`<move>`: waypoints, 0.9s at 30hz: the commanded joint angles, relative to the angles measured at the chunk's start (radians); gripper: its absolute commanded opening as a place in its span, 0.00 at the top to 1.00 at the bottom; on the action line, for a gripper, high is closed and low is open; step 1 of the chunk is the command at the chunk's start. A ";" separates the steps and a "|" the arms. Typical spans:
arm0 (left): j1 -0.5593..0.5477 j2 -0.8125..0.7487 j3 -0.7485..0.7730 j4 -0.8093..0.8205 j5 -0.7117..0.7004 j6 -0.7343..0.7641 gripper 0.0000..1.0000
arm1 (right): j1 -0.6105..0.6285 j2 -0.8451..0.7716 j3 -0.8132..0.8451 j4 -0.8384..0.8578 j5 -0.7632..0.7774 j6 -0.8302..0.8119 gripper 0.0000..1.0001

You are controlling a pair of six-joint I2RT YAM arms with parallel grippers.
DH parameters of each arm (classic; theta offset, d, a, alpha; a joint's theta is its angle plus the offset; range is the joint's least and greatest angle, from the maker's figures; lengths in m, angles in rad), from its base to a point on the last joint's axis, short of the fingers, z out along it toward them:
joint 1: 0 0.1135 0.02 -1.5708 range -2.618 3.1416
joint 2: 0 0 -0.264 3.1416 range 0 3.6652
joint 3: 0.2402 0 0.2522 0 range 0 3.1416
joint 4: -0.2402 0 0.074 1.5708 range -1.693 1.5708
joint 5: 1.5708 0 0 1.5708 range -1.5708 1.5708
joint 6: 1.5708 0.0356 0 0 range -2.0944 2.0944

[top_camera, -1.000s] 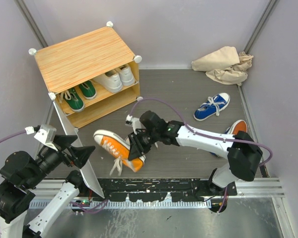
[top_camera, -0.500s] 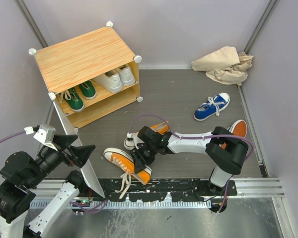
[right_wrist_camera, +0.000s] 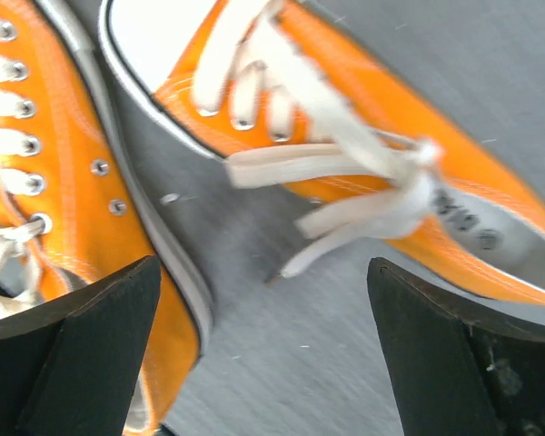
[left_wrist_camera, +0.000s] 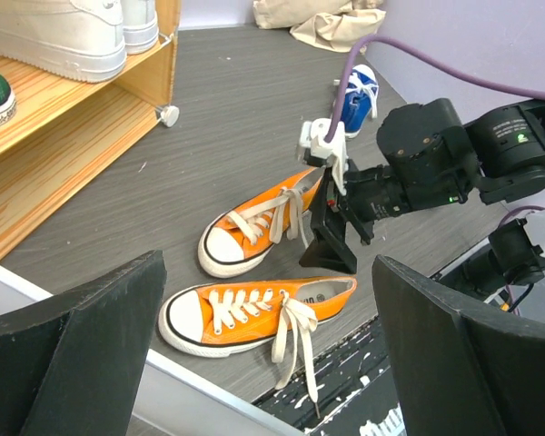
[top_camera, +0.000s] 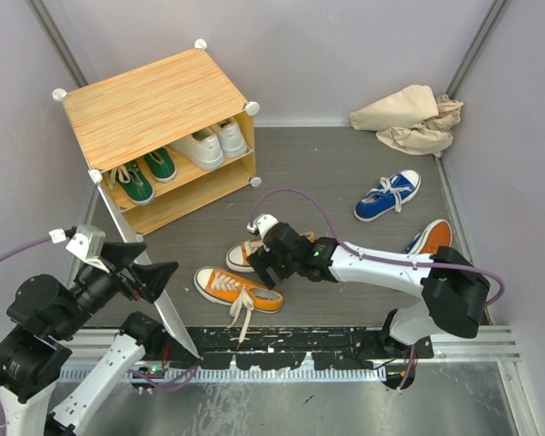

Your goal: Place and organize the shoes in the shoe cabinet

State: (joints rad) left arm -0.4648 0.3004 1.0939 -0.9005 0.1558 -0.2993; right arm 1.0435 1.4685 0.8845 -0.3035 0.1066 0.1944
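Note:
The shoe cabinet stands at the back left with green shoes and white shoes on its upper shelf. Its door hangs open toward the front. Two orange shoes lie side by side on the floor: the near one and the far one. My right gripper hovers open at their heels, holding nothing. My left gripper is open, its fingers either side of the door's edge.
A blue shoe lies at the right, and a third orange shoe sits by the right wall behind my right arm. A crumpled beige cloth is in the back right corner. The cabinet's lower shelf shows bare wood.
The right gripper lowered the orange shoe to the floor beside the other orange one, opened and let go, then moved back slightly. The left arm shifted a little.

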 commanded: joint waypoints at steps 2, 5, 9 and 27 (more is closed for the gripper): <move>-0.001 0.000 -0.061 -0.041 0.028 -0.026 0.02 | -0.003 -0.090 0.045 0.006 0.257 -0.142 0.00; -0.001 0.010 -0.071 -0.016 0.051 -0.037 0.02 | -0.005 -0.045 0.094 0.013 0.241 -0.235 0.00; -0.001 0.012 -0.066 -0.014 0.065 -0.043 0.02 | -0.017 0.050 0.128 0.015 0.218 -0.331 0.00; 0.000 -0.021 -0.013 -0.080 0.040 -0.048 0.02 | -0.166 0.129 0.053 0.137 -0.191 -0.299 0.61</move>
State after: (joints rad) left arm -0.4648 0.2855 1.0737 -0.8711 0.1879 -0.3088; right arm 0.8730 1.5791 0.9157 -0.2310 0.0414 -0.1413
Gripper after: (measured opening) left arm 0.980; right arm 0.566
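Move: The orange shoe farther from the base, the one the right hand goes for, has its middle about 8 cm ahead of that hand, 2 cm to its right and some 3 cm below. The nearer orange shoe lies roughly 5 cm back and 6 cm left, just as low. The cabinet's lower shelf opening is about 20 cm ahead and 15 cm left. From the left hand the farther shoe is some 18 cm ahead, 18 cm right and 30 cm down. Forward in a low arc, away from the nearer orange shoe, the right hand rises 3 to 4 cm, then sinks about 5 cm onto the laces of the farther one, ending some 6 cm farther out and slightly right. The fingers tip up about 15 degrees and partly return. Wide open at first, they close in late to take the lace knot between their tips. ##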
